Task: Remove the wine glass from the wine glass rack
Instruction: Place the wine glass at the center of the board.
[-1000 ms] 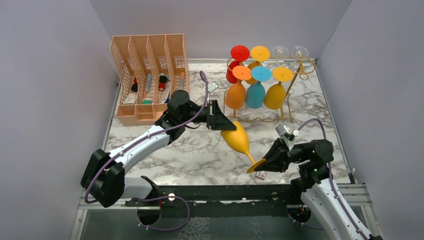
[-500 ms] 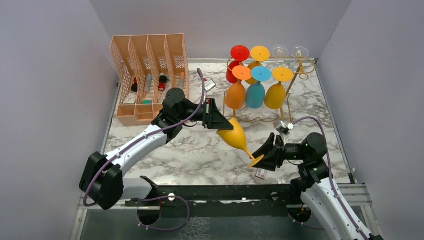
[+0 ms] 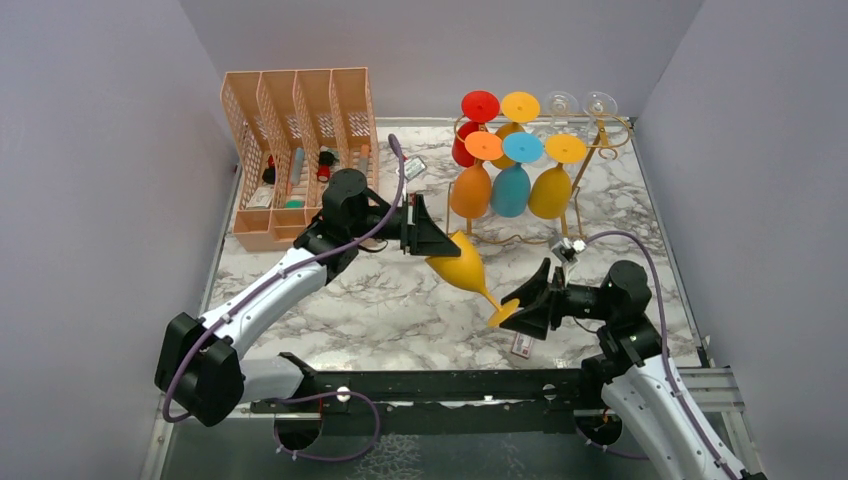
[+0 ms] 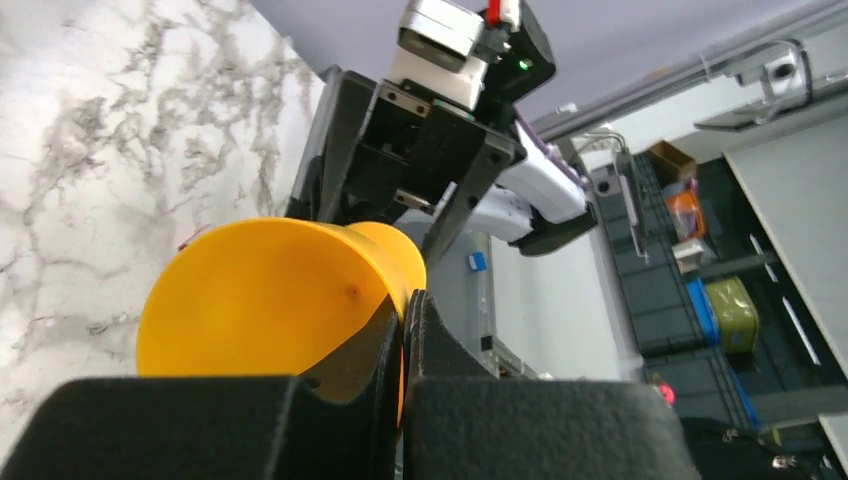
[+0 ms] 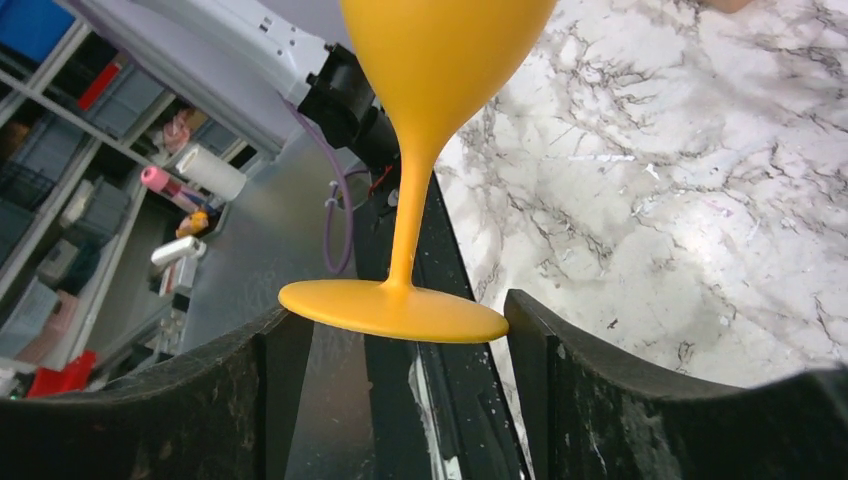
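A yellow-orange wine glass (image 3: 462, 270) hangs tilted over the marble table, bowl to the upper left and foot to the lower right. My left gripper (image 3: 437, 247) is shut on the bowl's rim; in the left wrist view its fingers pinch the rim wall of the wine glass (image 4: 270, 300). My right gripper (image 3: 520, 302) stands open around the foot. The right wrist view shows the foot (image 5: 395, 310) between my right gripper's (image 5: 400, 325) two fingers, with no clear gap on either side. The gold wine glass rack (image 3: 610, 142) stands at the back right.
Orange (image 3: 470, 190), blue (image 3: 511, 188), yellow (image 3: 550, 190), red and clear glasses hang upside down on the rack. A peach lattice file organiser (image 3: 300, 110) holding small items stands at the back left. A small tag (image 3: 521, 346) lies near the front rail (image 3: 430, 385).
My right gripper has opened and let go of the glass's foot. My left gripper has shut on the bowl's rim, and the glass has shifted slightly left and up.
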{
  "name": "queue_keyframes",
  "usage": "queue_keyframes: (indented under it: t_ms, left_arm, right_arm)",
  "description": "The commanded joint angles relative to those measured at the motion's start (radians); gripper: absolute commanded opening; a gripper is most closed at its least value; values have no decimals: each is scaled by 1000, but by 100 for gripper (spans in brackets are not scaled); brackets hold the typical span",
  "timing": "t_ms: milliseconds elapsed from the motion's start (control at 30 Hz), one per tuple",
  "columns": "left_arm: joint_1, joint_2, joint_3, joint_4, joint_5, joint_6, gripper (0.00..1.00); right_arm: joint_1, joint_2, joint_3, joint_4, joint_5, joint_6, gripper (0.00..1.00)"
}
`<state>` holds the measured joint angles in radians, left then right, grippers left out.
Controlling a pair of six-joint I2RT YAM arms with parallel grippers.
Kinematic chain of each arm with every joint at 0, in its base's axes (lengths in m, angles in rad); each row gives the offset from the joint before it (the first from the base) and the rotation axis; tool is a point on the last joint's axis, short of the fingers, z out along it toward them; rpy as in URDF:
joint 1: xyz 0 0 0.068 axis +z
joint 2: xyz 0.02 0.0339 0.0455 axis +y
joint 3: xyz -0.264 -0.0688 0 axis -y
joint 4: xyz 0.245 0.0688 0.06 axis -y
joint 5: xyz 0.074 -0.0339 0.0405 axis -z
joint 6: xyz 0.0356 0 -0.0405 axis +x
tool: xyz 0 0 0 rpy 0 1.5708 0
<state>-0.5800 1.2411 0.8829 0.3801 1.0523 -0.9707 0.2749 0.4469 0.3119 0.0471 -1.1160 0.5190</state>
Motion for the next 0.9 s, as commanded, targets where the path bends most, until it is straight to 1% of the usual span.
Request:
queue_keyframes:
  t_ms: [0,33,100,300,467,567,667,767,867]
  left_arm:
    - [-6,-19,176,-543,-222,364,0]
    - [-6,-19,200,-619,-258,414,0]
    - [-7,-28,223,-688,-304,460,0]
    - [-6,-75,210,-742,-391,492,0]
    - [-6,-88,236,-869,-507,544,0]
    - [-26,-105,250,-940,-636,565,0]
    - [-83,-139,226,-947,-827,553,0]
    - [-142,-136,213,-960,-987,531,0]
    - [-185,-95,232,-1011,-1142,517,0]
  right_arm:
    - [-3,-6,80,-123,113,-40,73]
    - [-3,-10,90,-147,126,-49,73]
    - [-3,-20,104,-174,162,-62,73]
    - [-3,-45,140,-236,263,-63,74]
    - [-3,-58,206,-334,341,-79,74]
    - [-3,-69,259,-427,429,-99,74]
    - [-4,-68,297,-502,518,-101,74]
    - [-3,-46,321,-543,562,-87,74]
    - [-3,-17,335,-574,579,-95,74]
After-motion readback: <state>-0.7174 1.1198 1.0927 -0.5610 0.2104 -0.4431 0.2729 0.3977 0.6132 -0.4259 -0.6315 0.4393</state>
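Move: The left hand already pinches the wine glass by its rim; the open centre of the board is about 10 cm ahead of that hand, 4 cm left and 30 cm below. From the same hand, the orange glass on the rack hangs some 27 cm ahead, 6 right and 17 below; the small box lies about 4 back, 17 right and 30 below. From the right hand, that centre is roughly 16 cm ahead, 18 left and 19 below. Keep the left pinch on the wine glass's rim and bring it forward about 4 cm, then left and some 7 cm down towards the board's centre, tipping the fingers downward and swinging them round towards forward to lower the glass's foot. Leave the right fingers open and back them off the foot: forward, up and to the right, turning clockwise. ##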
